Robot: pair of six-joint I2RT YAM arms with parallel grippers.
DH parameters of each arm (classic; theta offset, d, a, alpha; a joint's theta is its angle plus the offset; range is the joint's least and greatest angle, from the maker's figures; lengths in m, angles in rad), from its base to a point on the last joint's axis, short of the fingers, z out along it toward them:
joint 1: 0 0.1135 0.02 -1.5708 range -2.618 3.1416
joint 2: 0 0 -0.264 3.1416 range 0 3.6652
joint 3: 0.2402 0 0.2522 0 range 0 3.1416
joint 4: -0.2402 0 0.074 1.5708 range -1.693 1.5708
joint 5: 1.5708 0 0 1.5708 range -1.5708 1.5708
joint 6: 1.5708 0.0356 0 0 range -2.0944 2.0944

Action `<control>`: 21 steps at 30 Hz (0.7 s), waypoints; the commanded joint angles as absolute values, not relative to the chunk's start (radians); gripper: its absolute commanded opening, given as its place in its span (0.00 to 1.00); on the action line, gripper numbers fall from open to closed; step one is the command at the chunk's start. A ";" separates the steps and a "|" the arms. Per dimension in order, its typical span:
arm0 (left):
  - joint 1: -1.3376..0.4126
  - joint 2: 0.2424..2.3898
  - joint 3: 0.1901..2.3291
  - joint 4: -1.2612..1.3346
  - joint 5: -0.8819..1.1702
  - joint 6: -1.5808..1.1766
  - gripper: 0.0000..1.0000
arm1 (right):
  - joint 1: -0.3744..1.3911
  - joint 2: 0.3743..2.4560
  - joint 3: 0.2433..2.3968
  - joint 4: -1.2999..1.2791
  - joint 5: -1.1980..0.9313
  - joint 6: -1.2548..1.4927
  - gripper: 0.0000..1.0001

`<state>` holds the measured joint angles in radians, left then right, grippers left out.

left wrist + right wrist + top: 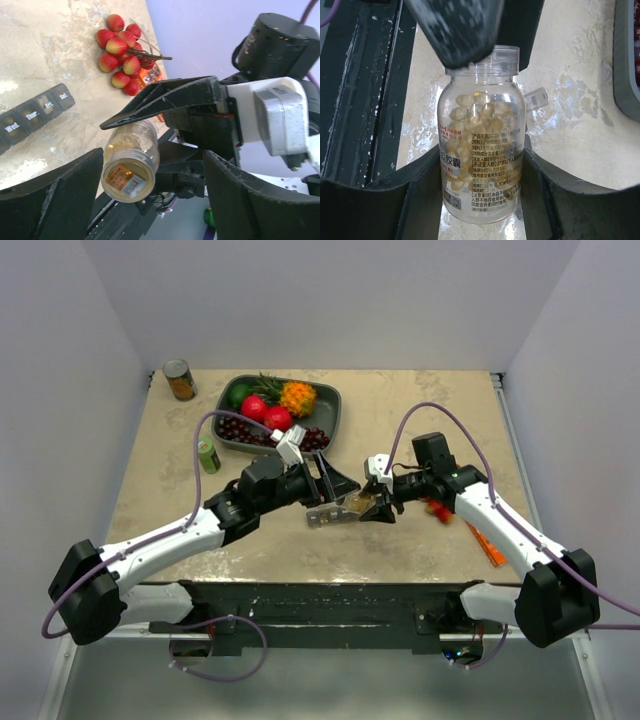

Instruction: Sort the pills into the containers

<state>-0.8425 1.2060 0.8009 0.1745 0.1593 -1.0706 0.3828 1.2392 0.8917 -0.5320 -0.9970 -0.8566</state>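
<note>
A clear pill bottle [480, 165] with a printed label is clamped by its body between my right gripper's [481, 150] fingers, held lying over the table. Pale yellow capsules [480, 117] fill it. Its clear cap [501, 54] points at my left gripper [155, 165], whose jaws stand open around the cap end [129, 180]; the cap sits close to the left finger [55, 195], with a wide gap to the other. The grey strip of containers [35, 112] [325, 517] lies on the table, marked with weekday names, just below both grippers.
A dark grey fruit tray [333, 410] sits at the back, a tin can [180, 380] at the back left, a small green bottle [208, 455] left of centre. A red fruit bunch [122, 50] and an orange packet [487, 545] lie on the right.
</note>
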 commanded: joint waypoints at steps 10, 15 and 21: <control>-0.864 1.218 0.903 0.009 0.110 -0.968 0.67 | 0.380 1.230 0.920 -0.509 -1.028 -0.861 0.00; -0.864 1.218 0.908 0.005 0.135 -0.939 0.51 | 0.380 1.232 0.920 -0.511 -1.029 -0.861 0.00; -0.864 1.235 0.905 0.054 0.216 -0.835 0.08 | 0.380 1.229 0.920 -0.509 -1.031 -0.857 0.00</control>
<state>-0.8585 1.2304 0.8658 0.0013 0.1379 -0.9447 0.3820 1.2392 0.8917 -0.5304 -0.9981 -0.8577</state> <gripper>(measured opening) 0.476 0.555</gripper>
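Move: The bottle's clear cap is almost between the left hand's open fingers, about 2 cm below their middle point and 1 cm to the right. From the left hand, the pill organizer lies some 4 cm ahead, 2 cm to the right and 18 cm below; the fruit tray is about 24 cm ahead and 12 cm to the left, also well below. From the right hand, which holds the bottle, the cap is roughly 4 cm to the left and 5 cm above. Downwards by some 2 cm, the left hand settles over the bottle's cap, its fingers tipping about 10 degrees further down as they close from nearly wide to about half open. They come to a stop pinching the cap from both sides, the grip load rising at the end, while the right hand stays still and keeps its hold on the bottle. ##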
